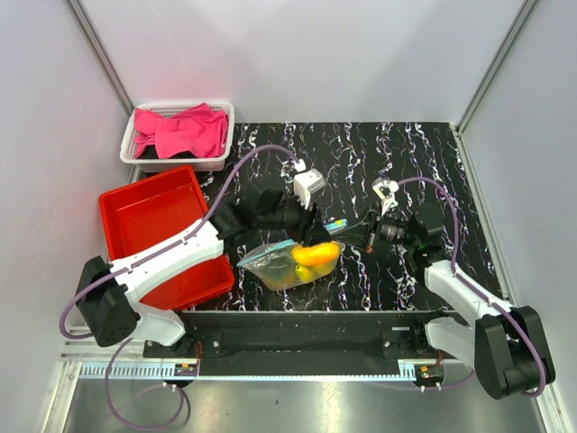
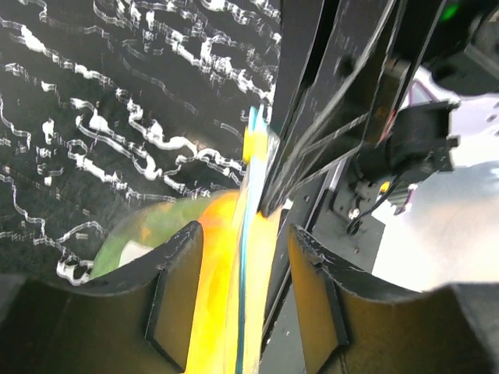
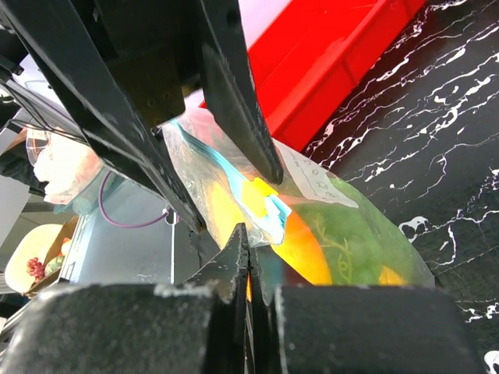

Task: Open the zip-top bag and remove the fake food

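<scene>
The zip-top bag (image 1: 275,263) is held up above the black marbled table between both arms, with yellow-orange and green fake food (image 1: 315,254) inside. My left gripper (image 1: 311,224) is open; its fingers straddle the bag's blue zip strip (image 2: 248,257) without pinching it, and the yellow food (image 2: 212,273) shows between them. My right gripper (image 3: 249,243) is shut on the bag's clear edge just below the zip end (image 3: 269,210). In the right wrist view the bag (image 3: 351,234) shows its white label (image 3: 316,181), orange food (image 3: 308,251) and green food (image 3: 355,241).
A red bin (image 1: 158,230) stands left of the bag, also visible in the right wrist view (image 3: 327,62). A white basket (image 1: 216,161) holding pink cloth (image 1: 185,131) stands at the back left. The two grippers are very close together over the bag.
</scene>
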Action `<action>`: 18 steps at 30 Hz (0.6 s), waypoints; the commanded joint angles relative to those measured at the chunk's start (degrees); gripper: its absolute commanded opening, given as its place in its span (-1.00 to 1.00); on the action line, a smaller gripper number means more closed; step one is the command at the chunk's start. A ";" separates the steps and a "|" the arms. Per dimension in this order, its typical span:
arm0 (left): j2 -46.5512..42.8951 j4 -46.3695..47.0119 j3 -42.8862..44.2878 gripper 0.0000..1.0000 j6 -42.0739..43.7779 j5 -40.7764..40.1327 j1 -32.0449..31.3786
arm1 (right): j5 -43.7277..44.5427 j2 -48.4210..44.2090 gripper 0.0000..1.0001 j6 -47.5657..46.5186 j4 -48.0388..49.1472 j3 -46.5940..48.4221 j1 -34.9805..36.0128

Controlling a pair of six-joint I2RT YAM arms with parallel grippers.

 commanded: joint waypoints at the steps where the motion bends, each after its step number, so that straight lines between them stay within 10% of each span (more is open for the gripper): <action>1: 2.31 4.22 6.85 -0.05 -3.01 1.96 -0.14 | -0.04 -1.68 -1.00 -0.69 1.59 1.19 0.31; 18: 7.15 4.66 9.23 -0.47 -8.64 3.89 0.21 | 0.23 -0.28 -1.00 -0.95 2.38 0.75 0.31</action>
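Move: The yellow slider, at the right-hand end of the bag's blue zip strip, lies about 4 cm to the right of the left hand, 2 cm ahead and 1 cm above. The closed right gripper's tips stand about 5 cm to the left hand's right, level ahead; from them the slider is 2 cm ahead, 1 cm left and 1 cm up. The large orange-yellow food in the bag hangs some 4 cm back, 1 cm left and 6 cm below the left hand. The zip's yellow slider is what the left hand closes in on: it travels about 3.5 cm right and 1.5 cm forward, first rising nearly 3 cm, then settling back about 1 cm and easing to a stop. Its open fingers narrow to straddle the strip at the slider while the wrist tips slightly, under 10 degrees. The right gripper stays put, shut, and keeps its pinch on the bag's corner. ##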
